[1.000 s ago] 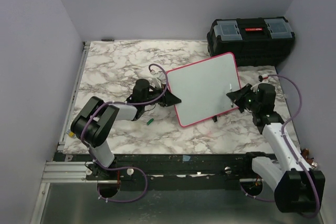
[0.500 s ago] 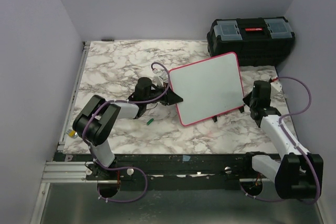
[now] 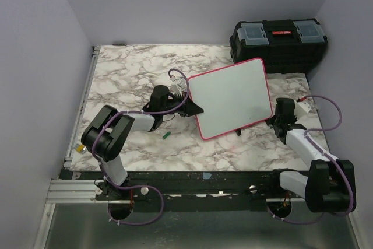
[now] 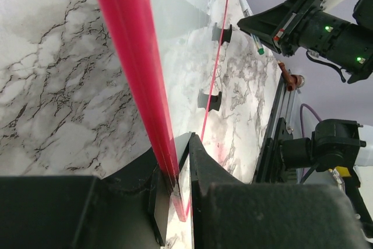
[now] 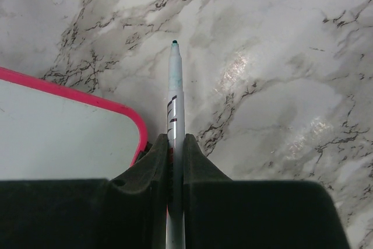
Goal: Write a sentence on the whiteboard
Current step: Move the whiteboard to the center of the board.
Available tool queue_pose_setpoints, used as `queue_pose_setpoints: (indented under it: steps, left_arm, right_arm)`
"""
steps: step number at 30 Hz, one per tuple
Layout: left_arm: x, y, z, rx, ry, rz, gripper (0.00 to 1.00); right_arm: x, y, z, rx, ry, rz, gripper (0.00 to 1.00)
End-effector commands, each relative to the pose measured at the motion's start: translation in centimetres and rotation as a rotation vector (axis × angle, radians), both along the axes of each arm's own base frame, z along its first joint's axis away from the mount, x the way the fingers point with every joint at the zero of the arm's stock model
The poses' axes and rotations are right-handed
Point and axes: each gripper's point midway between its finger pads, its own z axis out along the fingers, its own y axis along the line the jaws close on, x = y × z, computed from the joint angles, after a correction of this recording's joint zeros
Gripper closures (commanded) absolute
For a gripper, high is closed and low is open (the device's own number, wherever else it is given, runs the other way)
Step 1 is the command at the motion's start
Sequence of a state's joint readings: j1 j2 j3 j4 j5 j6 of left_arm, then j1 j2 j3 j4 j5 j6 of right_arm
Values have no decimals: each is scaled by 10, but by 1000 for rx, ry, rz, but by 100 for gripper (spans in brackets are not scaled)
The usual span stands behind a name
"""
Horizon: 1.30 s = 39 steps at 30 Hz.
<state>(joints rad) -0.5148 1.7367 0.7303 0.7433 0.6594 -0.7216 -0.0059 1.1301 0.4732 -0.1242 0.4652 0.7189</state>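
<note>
The whiteboard (image 3: pixel 231 98), glossy white with a pink-red frame, lies slanted in the middle of the marble table. My left gripper (image 3: pixel 192 109) is shut on its left edge; the left wrist view shows the red frame (image 4: pixel 131 56) pinched between the jaws of that gripper (image 4: pixel 178 170). Small black clips (image 4: pixel 221 33) show under the board. My right gripper (image 3: pixel 276 122) sits just off the board's near right corner, shut on a grey marker (image 5: pixel 175 94). The marker's dark tip points over bare marble, with the board's corner (image 5: pixel 58 132) to its left.
A black toolbox (image 3: pixel 278 42) stands at the back right, right behind the board. A small green cap (image 3: pixel 166 135) lies on the table near the left arm. Lilac walls close in the left, back and right sides.
My right arm has pulled off the board's right edge, toward the near right, and now sits low beside the board's corner. The board has shifted slightly to the right. The left gripper keeps its hold.
</note>
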Motion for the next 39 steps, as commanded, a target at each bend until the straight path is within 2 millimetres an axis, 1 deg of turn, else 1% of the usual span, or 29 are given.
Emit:
queue_pose_setpoints:
  steps: [1, 7, 12, 14, 16, 20, 21, 24, 25, 29, 33, 37, 39]
  left_arm:
    - [-2, 1, -21, 78, -37, -24, 100]
    - [-2, 1, -18, 79, -44, -27, 100]
    - [-3, 3, -20, 89, -44, -28, 100]
    - [-4, 4, -20, 91, -45, -25, 100]
    - [-5, 5, -20, 93, -45, -21, 100]
    - [-9, 9, -21, 106, -40, -13, 100]
    - [-9, 10, -20, 107, -45, -9, 100]
    - [-14, 17, -24, 125, -41, 4, 100]
    - [-15, 19, -25, 130, -40, 11, 100]
    - [-23, 27, -27, 115, -18, 26, 100]
    - [-31, 36, -30, 136, -19, 45, 100]
    - [-35, 45, -35, 173, -21, 70, 100]
    - [-37, 49, -37, 186, -17, 80, 100]
  right_arm:
    - [14, 5, -3, 47, -27, -11, 99]
    - [20, 33, -27, 196, 3, 53, 99]
    - [16, 47, -34, 256, 17, 110, 99]
    - [20, 57, -32, 279, -8, 167, 99]
    - [19, 67, -34, 311, -8, 216, 99]
    - [21, 81, -31, 361, -15, 284, 99]
    - [20, 88, -31, 387, -13, 311, 99]
    - [17, 101, -31, 423, -16, 353, 99]
    - [17, 108, -30, 427, -16, 380, 99]
    - [16, 125, -26, 436, -19, 437, 99]
    - [14, 142, -26, 445, -14, 478, 99]
    - [9, 154, -30, 451, 1, 505, 99]
    - [7, 153, -31, 439, 10, 503, 99]
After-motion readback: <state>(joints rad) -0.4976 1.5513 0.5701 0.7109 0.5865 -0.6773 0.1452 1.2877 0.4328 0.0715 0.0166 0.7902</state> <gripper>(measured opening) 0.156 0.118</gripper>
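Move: The whiteboard's middle lies about 4 cm ahead of the left hand, 12 cm to its right and some 4 cm lower; its left edge is already between the left fingers. From the right hand, which holds the uncapped marker, that middle is roughly 10 cm ahead, 21 cm left and 2 cm lower, the board's near right corner only 4 cm left and 2 cm ahead. The green cap lies 13 cm left of the left hand and 9 cm back, the toolbox some 30 cm straight ahead of the right. The whiteboard is worked leftward between both hands: the right, still gripping the marker, first sinks about 3 cm beside the near right corner, then sweeps some 13 cm left with its wrist turning counter-clockwise, bringing marker and fingers against the near edge by the right clip to push it along. Late on, the left hand, keeping its pinch, draws the left edge about 3 cm left and 2 cm back. ##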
